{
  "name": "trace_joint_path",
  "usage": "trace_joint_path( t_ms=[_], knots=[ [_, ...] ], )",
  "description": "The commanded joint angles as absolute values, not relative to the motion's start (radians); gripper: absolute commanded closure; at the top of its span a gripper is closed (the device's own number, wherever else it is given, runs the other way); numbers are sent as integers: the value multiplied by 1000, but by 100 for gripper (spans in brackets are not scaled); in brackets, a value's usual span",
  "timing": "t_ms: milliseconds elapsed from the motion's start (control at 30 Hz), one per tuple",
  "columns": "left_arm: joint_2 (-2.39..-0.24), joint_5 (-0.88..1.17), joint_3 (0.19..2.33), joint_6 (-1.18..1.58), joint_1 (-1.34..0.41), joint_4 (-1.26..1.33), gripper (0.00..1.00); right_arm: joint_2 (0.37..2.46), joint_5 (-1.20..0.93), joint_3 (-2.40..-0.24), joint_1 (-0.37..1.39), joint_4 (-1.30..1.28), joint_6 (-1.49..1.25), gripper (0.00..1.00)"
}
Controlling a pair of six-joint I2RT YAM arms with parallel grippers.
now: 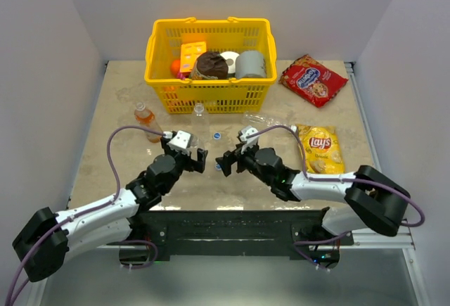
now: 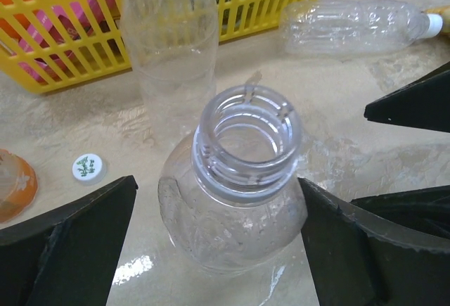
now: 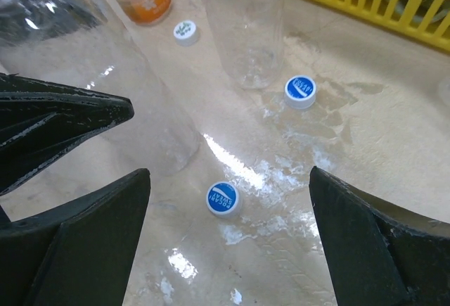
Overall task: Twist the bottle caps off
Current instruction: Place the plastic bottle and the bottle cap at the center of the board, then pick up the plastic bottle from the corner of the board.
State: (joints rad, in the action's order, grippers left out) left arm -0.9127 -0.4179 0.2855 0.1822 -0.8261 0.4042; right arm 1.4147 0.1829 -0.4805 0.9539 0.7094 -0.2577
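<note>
In the left wrist view a clear bottle (image 2: 239, 207) stands upright with a bare, open neck. My left gripper (image 2: 218, 179) is open, a finger on each side of its shoulder, the left finger clearly apart from it. My right gripper (image 3: 230, 172) is open above the table, and a blue-faced bottle cap (image 3: 223, 199) lies loose between its fingers. Another blue cap (image 3: 301, 90) and a white cap with green print (image 3: 185, 31) lie farther off. A second clear bottle (image 1: 201, 119) stands uncapped. An orange bottle (image 1: 145, 118) stands at the left. A clear bottle (image 2: 351, 28) lies on its side with a white cap (image 2: 434, 24) on it.
A yellow basket (image 1: 162, 81) with rolls and other items stands at the back of the table. A red snack bag (image 1: 313, 79) and a yellow Lay's bag (image 1: 320, 148) lie on the right. The two grippers (image 1: 199, 160) (image 1: 225, 163) face each other closely at the table's middle.
</note>
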Motion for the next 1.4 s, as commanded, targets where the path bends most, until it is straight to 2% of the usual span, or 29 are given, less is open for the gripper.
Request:
trace_joint_path(
  t_ms=[0,333,700,900,1067,1200,1367],
  knots=[
    [-867,-427,354,190,-830,365,0,1292,262,-451,957,704,-230,1],
    [-822,-397,433,221,-830,259,0,1082,347,-448,956,574,-186,1],
    [-822,-287,541,230,-830,138,0,970,387,-491,936,448,-187,1],
    [-813,-250,627,224,-830,62,0,962,284,-597,725,241,-273,1],
    [-824,-247,719,209,-830,3,0,1018,284,-695,624,69,-429,1],
    [-854,-184,799,163,-830,2,0,1080,267,-730,556,34,-596,1],
    [-1047,-89,1011,42,-822,2,0,1175,305,-768,520,3,-874,1]
  ],
)
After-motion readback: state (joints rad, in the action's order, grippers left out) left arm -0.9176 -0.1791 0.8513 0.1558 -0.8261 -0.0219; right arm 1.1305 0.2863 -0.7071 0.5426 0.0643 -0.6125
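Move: The lying capped bottle is roughly 17 cm ahead of my right hand, 16 cm to its right and 7 cm lower; the just-placed blue cap lies 3 cm left of that hand, level with it fore and aft, and the second blue cap 12 cm beyond that one, both about 9 cm down. From my left hand the lying bottle is some 17 cm ahead, 27 cm right, 9 cm down; the placed bottle stands between its open fingers, its middle 1 cm ahead, 1 cm right, 2 cm lower. I lift my right hand off the cap, rising about 9 cm while easing right, then swing it right and forward towards the lying bottle, turning some 35 degrees clockwise and dipping slightly at the end with its fingers tipping down. My left hand climbs about 17 cm, clearing the placed bottle and drifting right. Both grippers stay wide open. ##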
